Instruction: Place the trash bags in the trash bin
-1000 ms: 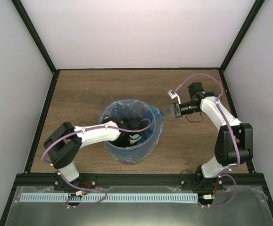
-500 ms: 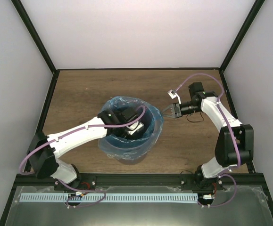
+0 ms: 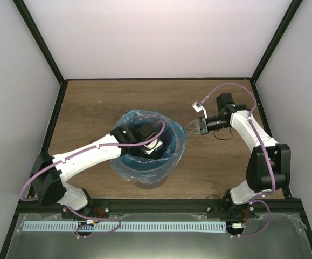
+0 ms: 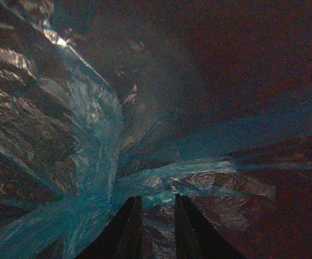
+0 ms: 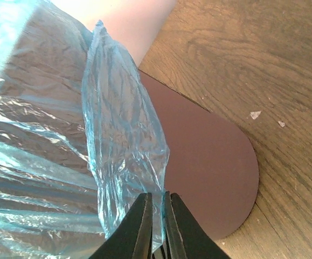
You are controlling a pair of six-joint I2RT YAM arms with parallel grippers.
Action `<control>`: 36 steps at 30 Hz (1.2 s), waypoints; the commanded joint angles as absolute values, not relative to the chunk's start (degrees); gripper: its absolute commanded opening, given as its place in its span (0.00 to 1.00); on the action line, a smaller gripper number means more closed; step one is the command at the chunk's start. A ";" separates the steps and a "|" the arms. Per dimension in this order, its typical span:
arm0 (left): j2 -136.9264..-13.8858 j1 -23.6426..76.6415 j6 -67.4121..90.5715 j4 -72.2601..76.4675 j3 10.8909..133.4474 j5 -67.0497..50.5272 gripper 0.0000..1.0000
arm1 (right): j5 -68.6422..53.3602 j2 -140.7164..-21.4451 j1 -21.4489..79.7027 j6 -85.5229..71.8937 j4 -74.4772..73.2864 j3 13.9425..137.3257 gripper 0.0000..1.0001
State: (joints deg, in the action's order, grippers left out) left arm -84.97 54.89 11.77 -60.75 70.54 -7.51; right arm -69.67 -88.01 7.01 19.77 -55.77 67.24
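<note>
The mauve-brown trash bin (image 3: 147, 182) stands mid-table with the light-blue trash bag (image 3: 173, 153) lining it and folded over its rim. My left gripper (image 3: 154, 147) reaches down inside the bin. In the left wrist view its gripper (image 4: 156, 198) stands a little open above the crinkled bag (image 4: 91, 124), with nothing between the dark fingers. My right gripper (image 3: 189, 127) is at the bin's right rim. In the right wrist view that gripper (image 5: 157, 195) is nearly together, pinching a flap of the bag (image 5: 118, 135) beside the bin's wall (image 5: 209, 172).
The bin stands on a brown wooden table (image 3: 91, 108). A black frame and white walls (image 3: 156, 38) enclose the table. A few small white specks (image 5: 254, 114) lie on the wood near the bin.
My left arm has drawn back to the left, its gripper still inside the bin, which shifted slightly left. The right gripper's jaws have eased a touch apart on the bag flap.
</note>
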 commanded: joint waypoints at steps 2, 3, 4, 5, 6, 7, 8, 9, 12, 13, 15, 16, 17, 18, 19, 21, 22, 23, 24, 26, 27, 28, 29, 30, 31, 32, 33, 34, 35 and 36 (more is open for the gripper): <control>-83.53 55.08 12.58 -57.83 66.33 -7.16 0.18 | -71.59 -85.38 7.35 21.51 -58.40 71.63 0.08; -83.09 55.04 12.78 -56.66 65.22 -7.65 0.18 | -71.56 -85.09 7.28 21.61 -58.52 71.85 0.09; -82.80 55.00 12.95 -55.31 63.93 -8.20 0.18 | -71.45 -84.82 7.29 21.55 -58.53 72.01 0.10; -82.62 54.98 13.12 -54.12 62.80 -8.64 0.18 | -71.38 -84.51 7.25 21.54 -58.53 72.15 0.12; -82.69 55.02 13.22 -53.05 61.88 -9.10 0.18 | -71.32 -84.20 7.25 21.49 -58.58 72.16 0.14; -82.84 54.99 13.25 -52.15 61.23 -9.36 0.18 | -71.10 -83.94 7.21 21.60 -58.68 72.15 0.17; -83.07 54.97 13.30 -51.45 60.70 -9.48 0.18 | -70.74 -83.57 7.14 21.54 -58.75 72.16 0.19; -83.28 54.96 13.26 -51.00 60.42 -9.30 0.18 | -70.38 -83.18 7.06 21.63 -58.90 72.27 0.22; -83.50 54.95 13.04 -51.55 61.45 -8.23 0.19 | -69.88 -82.31 6.37 22.12 -59.95 73.05 0.34; -83.38 54.89 12.95 -52.04 62.21 -7.86 0.20 | -69.90 -82.02 6.03 22.52 -60.45 73.49 0.38; -83.09 54.80 12.59 -53.51 64.37 -6.91 0.22 | -70.16 -81.56 5.09 23.20 -61.82 74.66 0.44; -82.87 54.75 12.50 -54.20 65.14 -6.21 0.23 | -70.36 -81.39 4.42 23.53 -62.42 75.29 0.46; -82.52 54.69 12.46 -55.00 65.95 -5.88 0.24 | -70.41 -81.27 3.54 23.86 -62.92 76.05 0.48; -82.20 54.63 12.48 -55.59 66.63 -5.69 0.25 | -70.41 -80.95 2.87 24.13 -63.39 76.74 0.50; -81.77 54.51 12.48 -56.01 67.23 -5.56 0.27 | -70.29 -80.74 2.16 24.31 -63.65 77.41 0.53; -80.68 54.51 12.52 -56.72 68.65 -4.75 0.35 | -69.69 -80.11 1.04 24.44 -63.91 78.62 0.56; -80.02 54.44 12.50 -56.91 69.35 -4.11 0.41 | -69.31 -79.74 0.78 24.39 -63.89 79.16 0.58; -79.38 54.36 12.42 -57.06 70.17 -3.61 0.46 | -68.83 -79.26 0.71 24.35 -63.70 79.59 0.60; -78.55 54.31 12.32 -57.05 70.96 -2.93 0.53 | -68.56 -78.74 0.70 24.24 -63.48 80.03 0.61; -77.10 54.04 11.81 -56.06 71.99 -2.91 0.59 | -68.47 -77.35 0.70 23.87 -62.55 80.20 0.64; -76.56 53.99 11.84 -55.31 72.36 -3.10 0.63 | -68.47 -76.82 0.70 23.70 -62.06 80.16 0.65; -76.03 53.84 11.75 -54.34 72.23 -3.98 0.65 | -68.38 -76.44 0.73 23.54 -61.65 80.18 0.66; -75.82 53.78 11.62 -53.70 72.16 -4.86 0.65 | -68.16 -76.11 0.71 23.45 -61.20 80.19 0.66; -75.79 53.69 11.54 -53.32 72.03 -5.54 0.66 | -68.01 -75.89 0.70 23.22 -60.89 80.23 0.67; -75.89 53.66 11.48 -53.09 71.91 -5.49 0.66 | -67.72 -75.84 0.75 23.04 -60.73 80.20 0.67; -76.01 53.70 11.73 -53.00 71.85 -4.55 0.67 | -67.68 -75.85 0.71 22.89 -60.69 80.18 0.67; -76.10 53.63 11.91 -52.77 71.59 -3.89 0.67 | -67.61 -75.77 0.70 22.92 -60.73 80.10 0.67; -76.16 53.60 12.31 -52.43 71.42 -3.25 0.67 | -67.61 -75.81 0.70 22.84 -60.58 80.04 0.67; -76.34 53.52 13.14 -51.95 71.26 -2.36 0.67 | -67.65 -75.78 0.70 22.78 -60.44 79.78 0.67; -76.71 53.44 14.12 -51.27 71.01 -2.15 0.66 | -67.54 -75.76 0.70 22.72 -60.16 79.56 0.67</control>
State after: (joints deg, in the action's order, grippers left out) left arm -75.99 53.91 12.23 -53.87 71.20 -3.99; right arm -68.03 -76.38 0.89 23.11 -61.23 77.97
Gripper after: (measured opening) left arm 0.665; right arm 0.667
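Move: The trash bag already lines the bin. Its gathered bottom lies about 4 cm straight below the left fingertips, and the bin's middle is some 2 cm ahead of them and 2 cm to their right, level in height. The right hand still pinches the bag's rim between its finger pads; from there the bin's middle is about 14 cm left, 8 cm back and 8 cm below. Push the left gripper about 4 cm farther down into the bagged bin, then reverse and raise it some 10 cm, easing forward, opening wide and swinging the fingertips forward and right. Meanwhile lift the right gripper about 10 cm, opening it to let go of the bag's rim, shifting 3 cm right away from the bin and rolling some 20 degrees. ##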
